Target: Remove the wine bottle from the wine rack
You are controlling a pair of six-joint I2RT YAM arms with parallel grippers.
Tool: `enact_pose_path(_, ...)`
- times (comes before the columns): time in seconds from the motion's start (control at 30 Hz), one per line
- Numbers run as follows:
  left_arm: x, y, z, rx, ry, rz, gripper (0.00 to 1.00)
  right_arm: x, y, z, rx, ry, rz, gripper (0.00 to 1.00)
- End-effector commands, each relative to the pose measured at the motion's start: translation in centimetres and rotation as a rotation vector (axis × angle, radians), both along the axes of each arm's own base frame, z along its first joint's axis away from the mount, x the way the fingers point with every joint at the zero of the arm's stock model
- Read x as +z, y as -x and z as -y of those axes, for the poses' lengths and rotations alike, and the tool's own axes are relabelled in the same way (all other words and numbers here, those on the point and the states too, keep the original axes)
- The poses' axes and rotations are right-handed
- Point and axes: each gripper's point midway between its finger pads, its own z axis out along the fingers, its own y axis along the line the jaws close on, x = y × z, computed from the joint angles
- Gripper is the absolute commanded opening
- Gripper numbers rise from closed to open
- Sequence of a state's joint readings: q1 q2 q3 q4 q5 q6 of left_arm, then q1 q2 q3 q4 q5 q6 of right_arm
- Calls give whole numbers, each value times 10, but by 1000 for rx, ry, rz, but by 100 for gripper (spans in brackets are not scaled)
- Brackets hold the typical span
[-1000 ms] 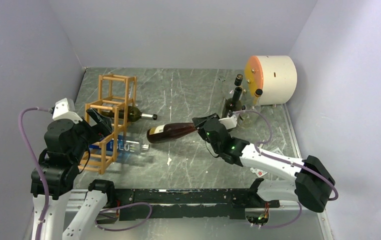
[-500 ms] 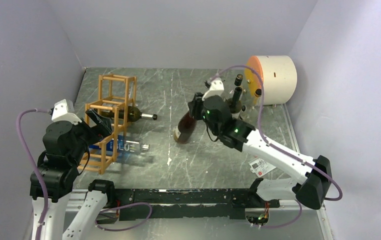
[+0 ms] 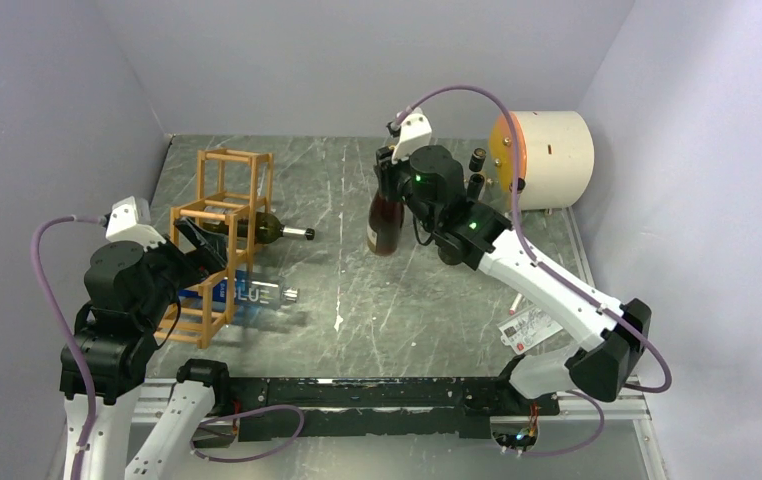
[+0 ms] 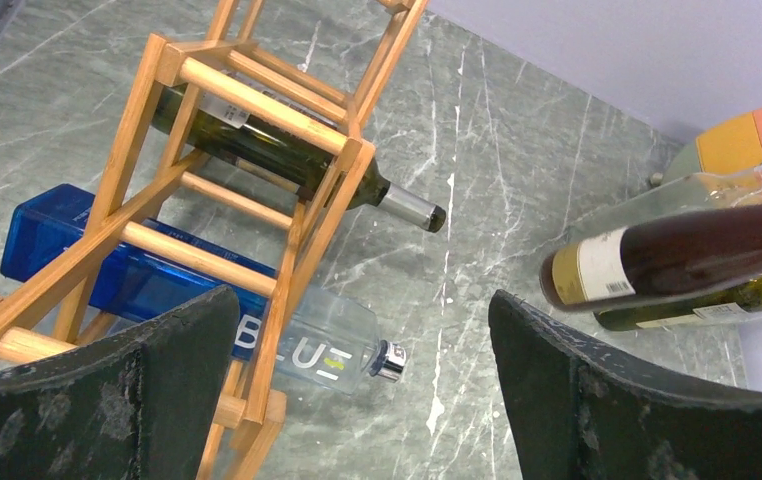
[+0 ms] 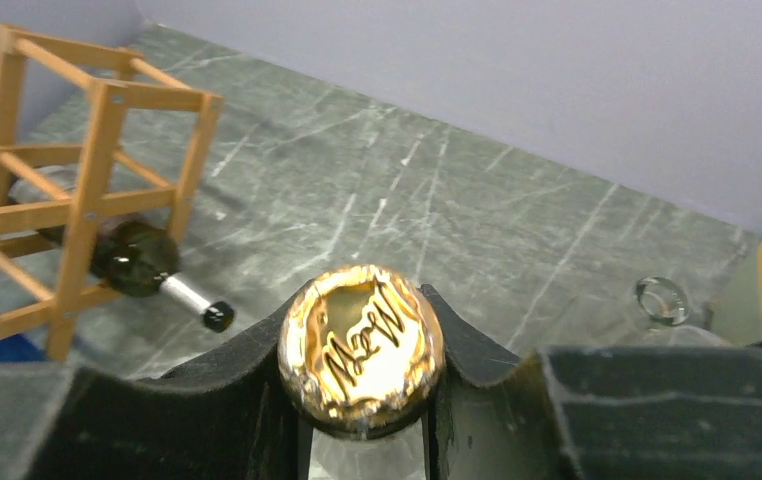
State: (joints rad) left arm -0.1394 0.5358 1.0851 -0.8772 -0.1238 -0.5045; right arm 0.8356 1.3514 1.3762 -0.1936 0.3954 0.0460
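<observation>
The wine rack [image 3: 219, 240] is a light wooden frame at the left. A green wine bottle [image 3: 257, 229] lies in its middle cell and a blue bottle [image 3: 237, 292] in its lowest. My right gripper [image 3: 389, 172] is shut on the neck of a brown wine bottle [image 3: 385, 222], held upright right of the rack and apart from it. In the right wrist view its gold cap [image 5: 361, 348] sits between my fingers [image 5: 227, 400]. My left gripper [image 3: 200, 252] is open and empty beside the rack. The left wrist view shows the rack [image 4: 257, 105], both racked bottles and the brown bottle [image 4: 677, 262].
A cream drum with an orange face [image 3: 547, 145] lies at the back right. Several bottles [image 3: 475, 185] stand in front of it, just right of my right gripper. A paper tag [image 3: 522, 330] lies under the right arm. Walls close in on three sides.
My right arm has lifted and swung the brown bottle from lying sideways to upright, moving it toward the back. The left arm and the rack have not moved.
</observation>
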Motion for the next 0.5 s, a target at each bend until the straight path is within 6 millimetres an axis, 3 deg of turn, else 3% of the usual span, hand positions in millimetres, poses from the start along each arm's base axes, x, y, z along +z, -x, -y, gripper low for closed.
enact_pose_path(0.0,14,2,8,-43,24,54,98,92,-23,27,-83,-182,274,0)
enact_pose_path(0.3,23,5,23,-100,99,90,98,71,-36,51,-132,-190,327,0)
enact_pose_path(0.47,22,5,22,-98,95,85,98,47,-39,58,-167,-147,304,0)
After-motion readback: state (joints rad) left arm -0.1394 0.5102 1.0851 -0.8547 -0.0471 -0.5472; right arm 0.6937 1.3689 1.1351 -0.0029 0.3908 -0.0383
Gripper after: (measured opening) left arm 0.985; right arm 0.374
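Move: The wine bottle already hangs neck-up in the right hand, bound for free table some 4 cm ahead, 8 cm to the right and 36 cm below the grip. The standing green bottle is about 4 cm ahead and 17 cm right, its middle 21 cm below; the open clear bottle stands roughly 11 cm ahead, 12 cm right, 21 cm down. From the left hand, that free spot is about 17 cm ahead, 45 cm right and 31 cm below. The wine bottle, still pinched by its neck, is carried forward and to the right by the right hand, then mostly lowered: about 8 cm down in all, with some 5 cm right and 4 cm forward, towards the free spot left of the green bottle. The wrist turns slightly clockwise and rolls its left side down, swinging the bottle's base rightward; the fingers keep their hold. ##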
